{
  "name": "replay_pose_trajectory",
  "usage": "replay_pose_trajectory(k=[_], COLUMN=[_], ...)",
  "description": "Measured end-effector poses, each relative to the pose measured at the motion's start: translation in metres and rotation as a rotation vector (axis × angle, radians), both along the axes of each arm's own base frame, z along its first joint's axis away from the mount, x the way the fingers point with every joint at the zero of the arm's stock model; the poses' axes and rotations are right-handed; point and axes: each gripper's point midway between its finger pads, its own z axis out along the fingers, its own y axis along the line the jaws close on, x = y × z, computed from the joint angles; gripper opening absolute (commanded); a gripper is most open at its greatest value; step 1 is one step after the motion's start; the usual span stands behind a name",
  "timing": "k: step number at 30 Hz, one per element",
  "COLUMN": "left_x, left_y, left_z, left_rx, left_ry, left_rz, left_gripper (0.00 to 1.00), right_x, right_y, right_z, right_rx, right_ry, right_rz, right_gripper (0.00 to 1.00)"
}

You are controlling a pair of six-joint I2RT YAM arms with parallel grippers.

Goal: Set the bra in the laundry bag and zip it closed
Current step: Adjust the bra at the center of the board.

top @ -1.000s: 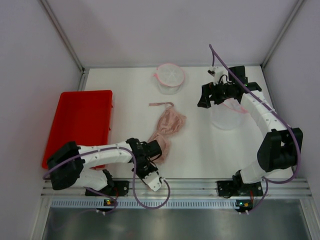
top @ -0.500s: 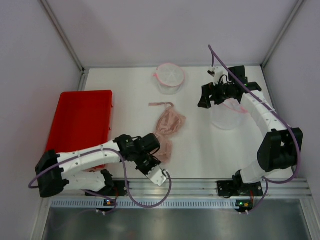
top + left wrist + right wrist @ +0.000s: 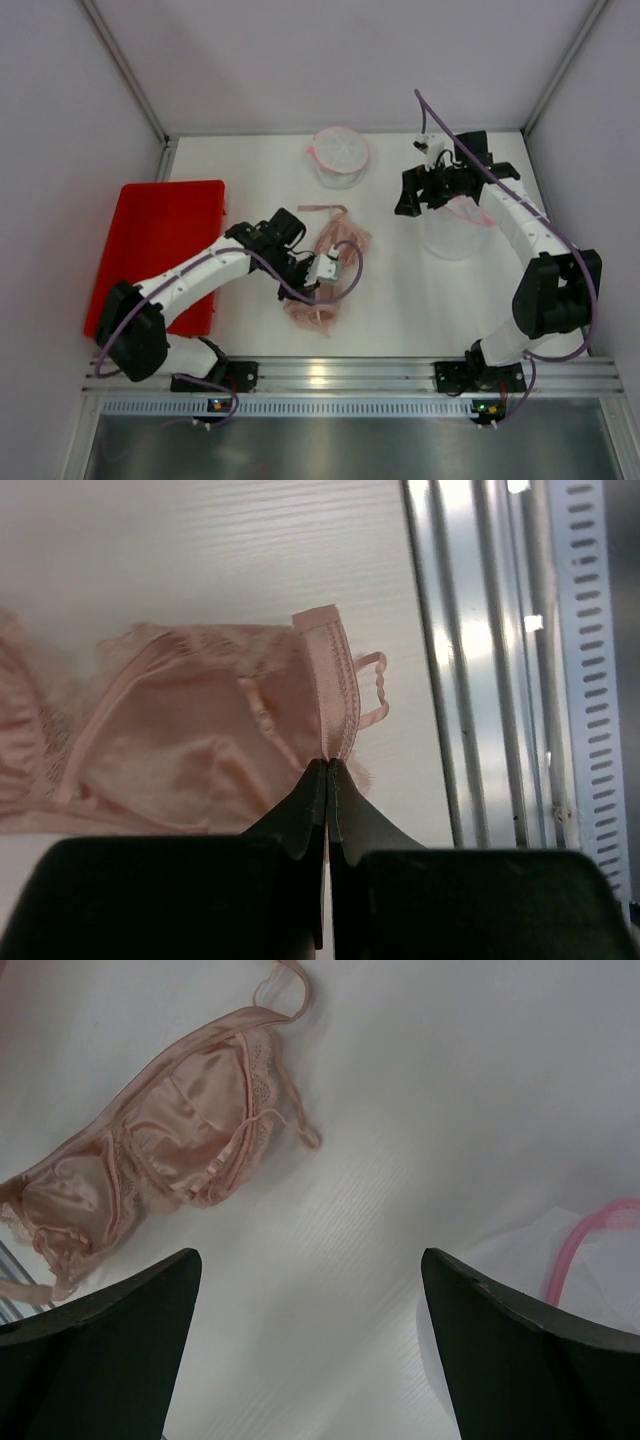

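Note:
The pink satin bra [image 3: 318, 308] lies bunched on the white table left of centre. My left gripper [image 3: 320, 272] is over it, shut on the bra's lace band. In the left wrist view the fingertips [image 3: 328, 765] pinch the band's edge, and the bra [image 3: 200, 740] spreads out to the left. The white mesh laundry bag [image 3: 455, 235] with a pink rim sits at the right. My right gripper [image 3: 440, 192] hovers open at its far edge. The right wrist view shows the wide-apart right gripper [image 3: 310, 1270] holding nothing, the bra [image 3: 170, 1150] beyond it and the bag's rim [image 3: 590, 1245] at right.
A red tray [image 3: 160, 240] lies along the left side, under my left arm. A second round mesh bag with a pink rim [image 3: 340, 155] stands at the back centre. The metal rail [image 3: 500, 680] runs along the table's near edge.
My left gripper has shut on the bra's band, and the left arm has swung from the near edge toward the table's middle, bunching the bra. The right arm has stayed still.

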Motion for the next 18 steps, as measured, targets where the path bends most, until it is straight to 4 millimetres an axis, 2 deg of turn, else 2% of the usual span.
replay_pose_trajectory(k=[3, 5, 7, 10, 13, 15, 17, 18], left_x=[0.043, 0.060, 0.070, 0.076, 0.078, 0.083, 0.098, 0.113], left_y=[0.002, -0.001, -0.005, -0.009, -0.006, -0.004, -0.006, -0.008], left_z=[0.000, -0.001, -0.007, -0.028, -0.042, -0.040, -0.029, -0.015], left_rx=[-0.011, -0.022, -0.020, 0.023, 0.068, 0.073, 0.047, 0.017], left_ry=[0.061, 0.098, 0.128, 0.194, 0.240, 0.242, 0.226, 0.206], left_rz=[0.162, 0.224, 0.263, 0.317, 0.362, 0.388, 0.423, 0.453], left_gripper=[0.00, 0.00, 0.04, 0.25, 0.31, 0.33, 0.37, 0.38], right_x=[0.002, 0.003, 0.004, 0.005, 0.004, 0.004, 0.004, 0.004], right_y=[0.001, 0.002, 0.003, 0.004, 0.005, 0.005, 0.005, 0.005], right_z=[0.001, 0.000, -0.001, -0.003, -0.003, -0.003, -0.003, -0.003], right_rx=[0.003, 0.006, 0.007, 0.008, 0.009, 0.009, 0.009, 0.008], right_ry=[0.002, 0.004, 0.010, 0.015, 0.016, 0.015, 0.014, 0.014], right_rz=[0.002, 0.003, 0.004, 0.007, 0.012, 0.015, 0.015, 0.016], right_gripper=[0.92, 0.92, 0.92, 0.92, 0.92, 0.92, 0.92, 0.92])
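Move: The left hand still pinches the bra's near band end above the near cup; the bra's middle lies about 6 cm ahead, 3 cm to the right and 10 cm below. From this hand, the far mesh bag stands some 33 cm ahead and 5 cm right, and the red tray's middle 9 cm ahead and 38 cm left. From the right hand, the bra is roughly 16 cm back, 15 cm left and 17 cm below. Left hand carries the band end about 8 cm forward, lowers it 4 cm, opens, then lifts away forward. ##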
